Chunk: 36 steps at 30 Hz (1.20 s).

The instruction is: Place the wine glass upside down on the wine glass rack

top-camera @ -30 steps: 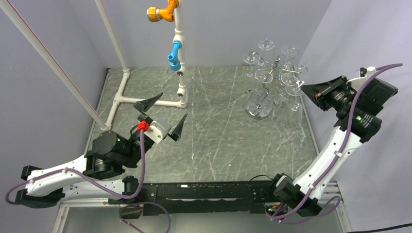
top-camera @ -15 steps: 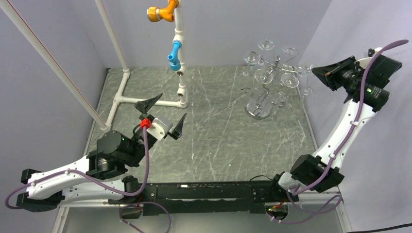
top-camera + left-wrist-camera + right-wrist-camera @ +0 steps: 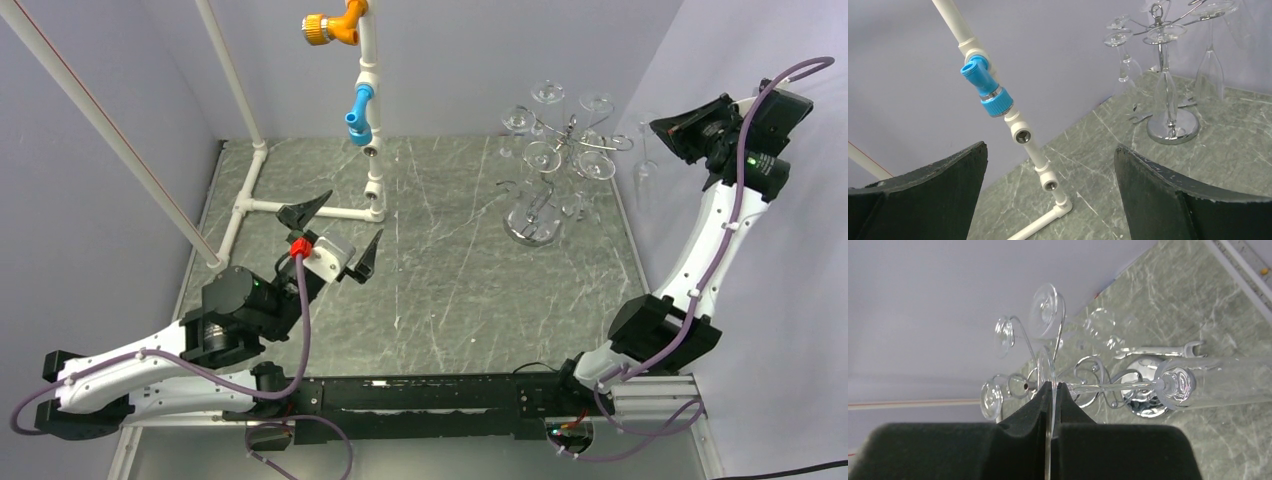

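Observation:
The chrome wine glass rack [image 3: 566, 140] stands at the back right on its round base [image 3: 1173, 131], with several glasses hanging foot-up from its curled arms [image 3: 1088, 372]. My right gripper [image 3: 657, 128] is raised just right of the rack and is shut on the foot of a clear wine glass [image 3: 645, 182], which hangs bowl-down beside the rack. In the right wrist view the foot sits edge-on between the fingertips of the right gripper [image 3: 1050, 386], and the stem [image 3: 1113, 386] runs away toward the bowl [image 3: 1220, 382]. My left gripper [image 3: 345, 225] hovers open and empty over the table's left half.
A white pipe frame [image 3: 372, 190] with orange and blue fittings [image 3: 990, 95] rises at the back left, and a slanted white pole [image 3: 120, 150] runs along the left side. A small wrench [image 3: 1158, 350] lies by the rack's base. Purple walls close in on the back and both sides.
The right arm has lifted and swung back to the right, carrying the glass up from beside the hanging glasses to the rack's right side. The left arm shifted only slightly.

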Available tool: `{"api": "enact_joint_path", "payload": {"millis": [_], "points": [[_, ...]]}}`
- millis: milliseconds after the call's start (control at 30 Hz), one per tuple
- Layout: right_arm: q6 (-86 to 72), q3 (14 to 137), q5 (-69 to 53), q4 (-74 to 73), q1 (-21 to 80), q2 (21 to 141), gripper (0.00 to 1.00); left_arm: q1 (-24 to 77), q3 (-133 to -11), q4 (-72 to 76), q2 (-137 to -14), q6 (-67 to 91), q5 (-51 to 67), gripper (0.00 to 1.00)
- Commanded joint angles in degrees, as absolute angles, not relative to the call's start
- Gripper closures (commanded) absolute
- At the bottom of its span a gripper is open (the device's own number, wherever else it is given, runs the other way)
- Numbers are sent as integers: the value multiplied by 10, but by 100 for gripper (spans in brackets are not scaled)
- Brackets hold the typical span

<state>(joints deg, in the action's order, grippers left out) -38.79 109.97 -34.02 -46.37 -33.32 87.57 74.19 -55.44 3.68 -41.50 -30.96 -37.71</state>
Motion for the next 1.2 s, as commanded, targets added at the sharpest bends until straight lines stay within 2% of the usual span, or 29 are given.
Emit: {"api": "enact_joint_path", "payload": {"millis": [0,567,1167], "points": [[-397,1127,-319,-380,-327,882,100,733,-563,57,-427,-294,-381,1],[-437,1146,-349,-306,-276,954,100,723,-556,50,-426,-265,-377,1],[-476,1058,-425,-294,-270,906,100,706,-552,48,-425,-260,-360,1]]}}
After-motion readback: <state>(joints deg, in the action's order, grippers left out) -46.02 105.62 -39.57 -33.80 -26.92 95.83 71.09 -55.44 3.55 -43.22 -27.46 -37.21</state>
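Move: The wine glass already hangs upside down from the right fingers by its foot. The rack's one empty hook, on its right side, lies about 4 cm to this hand's left, 3 cm ahead and 7 cm below. Beyond it hangs the far right glass, 10 cm ahead and 7 cm left; the near right glass is 5 cm back and 10 cm left, both centred about 15 cm below. From the left hand the hook is some 23 cm ahead, 54 cm right and 8 cm below. The upside-down wine glass is carried in towards the rack's empty right hook, its foot still pinched in the right hand's shut fingers. The hand first goes forward about 6 cm while sinking slightly, then eases to the left and lowers, some 3 cm left and 4 cm down in all, its left side rising and its heading swinging counter-clockwise by about 10 degrees each. ##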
